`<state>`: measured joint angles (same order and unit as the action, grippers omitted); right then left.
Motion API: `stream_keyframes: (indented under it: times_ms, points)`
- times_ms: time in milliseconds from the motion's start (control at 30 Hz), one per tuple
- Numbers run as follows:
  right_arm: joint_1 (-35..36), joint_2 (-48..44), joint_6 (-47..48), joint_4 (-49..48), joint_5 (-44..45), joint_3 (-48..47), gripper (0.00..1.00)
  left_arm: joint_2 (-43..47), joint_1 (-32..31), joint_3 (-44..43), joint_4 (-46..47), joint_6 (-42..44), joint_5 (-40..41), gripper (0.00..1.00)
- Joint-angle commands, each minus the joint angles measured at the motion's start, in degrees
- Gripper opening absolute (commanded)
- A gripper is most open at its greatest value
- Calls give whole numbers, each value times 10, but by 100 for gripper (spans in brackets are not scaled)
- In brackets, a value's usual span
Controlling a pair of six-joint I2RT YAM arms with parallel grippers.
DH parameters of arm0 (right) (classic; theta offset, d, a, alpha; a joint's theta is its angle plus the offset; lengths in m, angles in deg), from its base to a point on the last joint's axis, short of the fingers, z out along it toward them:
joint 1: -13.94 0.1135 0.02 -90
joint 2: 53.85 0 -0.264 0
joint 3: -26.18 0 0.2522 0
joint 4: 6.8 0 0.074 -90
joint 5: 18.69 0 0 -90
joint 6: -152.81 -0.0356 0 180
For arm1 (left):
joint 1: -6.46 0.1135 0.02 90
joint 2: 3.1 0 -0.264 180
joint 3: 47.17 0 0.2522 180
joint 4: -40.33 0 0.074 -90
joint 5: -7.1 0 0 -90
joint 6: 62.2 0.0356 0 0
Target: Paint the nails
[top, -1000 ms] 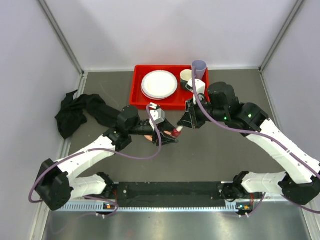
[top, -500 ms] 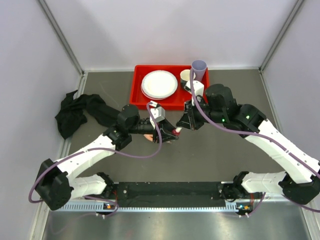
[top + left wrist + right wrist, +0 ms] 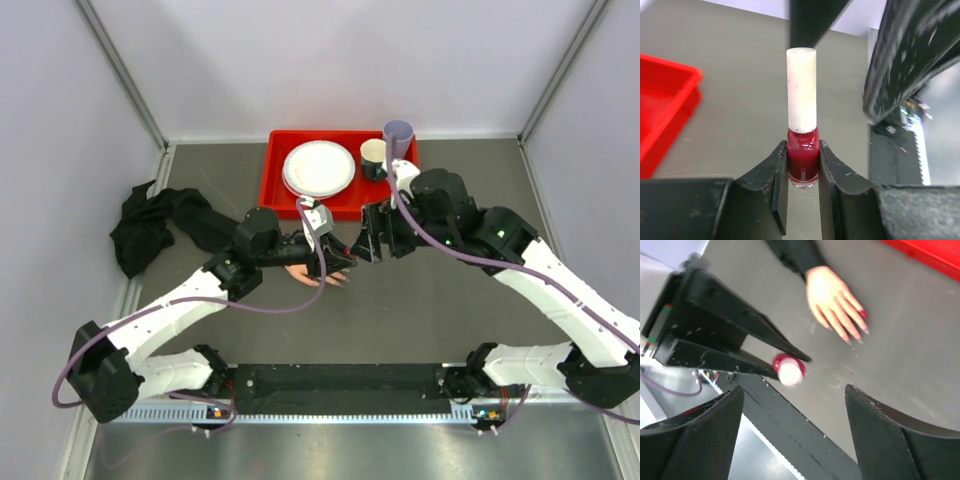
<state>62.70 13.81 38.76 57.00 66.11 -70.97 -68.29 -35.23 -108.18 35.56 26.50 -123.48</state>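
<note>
The mannequin hand (image 3: 832,302) lies palm down on the grey table, black sleeve (image 3: 792,255) behind it, with tiny dark red nails (image 3: 862,315) on its fingertips. In the top view the hand (image 3: 322,279) is mostly hidden under my left arm. My left gripper (image 3: 802,156) is shut on a dark red nail polish bottle (image 3: 802,162) with a white cap (image 3: 801,90), held upright above the table. My right gripper (image 3: 792,390) is open, its fingers (image 3: 910,55) on either side above the cap (image 3: 790,373), not touching it. In the top view both grippers (image 3: 338,258) (image 3: 372,243) meet at the table's middle.
A red tray (image 3: 275,185) at the back holds a white plate (image 3: 319,167), a dark cup (image 3: 373,155) and a purple cup (image 3: 398,136). A black cloth (image 3: 140,225) lies at the left. The black rail (image 3: 340,385) runs along the near edge.
My right gripper has opened wider and come over the bottle's cap. My left gripper has shifted slightly up and right with the bottle.
</note>
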Motion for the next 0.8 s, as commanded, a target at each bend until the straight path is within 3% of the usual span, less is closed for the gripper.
stream_keyframes:
  times_ms: [0,33,67,133,233,433,767]
  points:
    - [9,3,-84,74,75,-89,80,48,-46,8,35,-7,172,0]
    - [9,10,-88,77,67,-105,78,52,-70,10,37,0,199,0]
    - [10,14,-97,78,63,-112,65,53,-80,14,44,9,252,0]
    - [9,32,-108,84,71,-127,54,47,-105,14,48,30,289,0]
    - [10,56,-119,92,64,-142,53,36,-133,11,52,60,341,0]
    - [11,63,-121,107,75,-142,36,31,-153,10,66,76,392,0]
    - [13,73,-115,102,64,-129,30,31,-163,6,60,93,424,0]
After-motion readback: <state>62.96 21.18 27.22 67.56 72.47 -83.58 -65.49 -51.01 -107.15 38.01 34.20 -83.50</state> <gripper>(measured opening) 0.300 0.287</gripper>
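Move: The nail polish's white cap is about 2 cm left and 1 cm ahead of the open right hand, some 1 cm below its hand point; the red bottle body below the cap lies about 3 cm left and 5 cm lower than that hand. The rubber hand on the table is roughly 13 cm left, 10 cm ahead and 22 cm below it. From the left hand, which holds the bottle, the cap is about 4 cm up and 1 cm right. The right hand climbs some 4.5 cm clear of the white cap, then sinks about 3 cm back down beside it while easing a little forward and turning slightly clockwise, its wide-open fingers narrowing to roughly a third open with the cap between their tips, not yet gripping. Meanwhile the left hand keeps its pinch on the red bottle and swings it about 25 degrees counter-clockwise, tipping the hand's attitude as well and shifting some 2 cm forward and 1 cm up. ##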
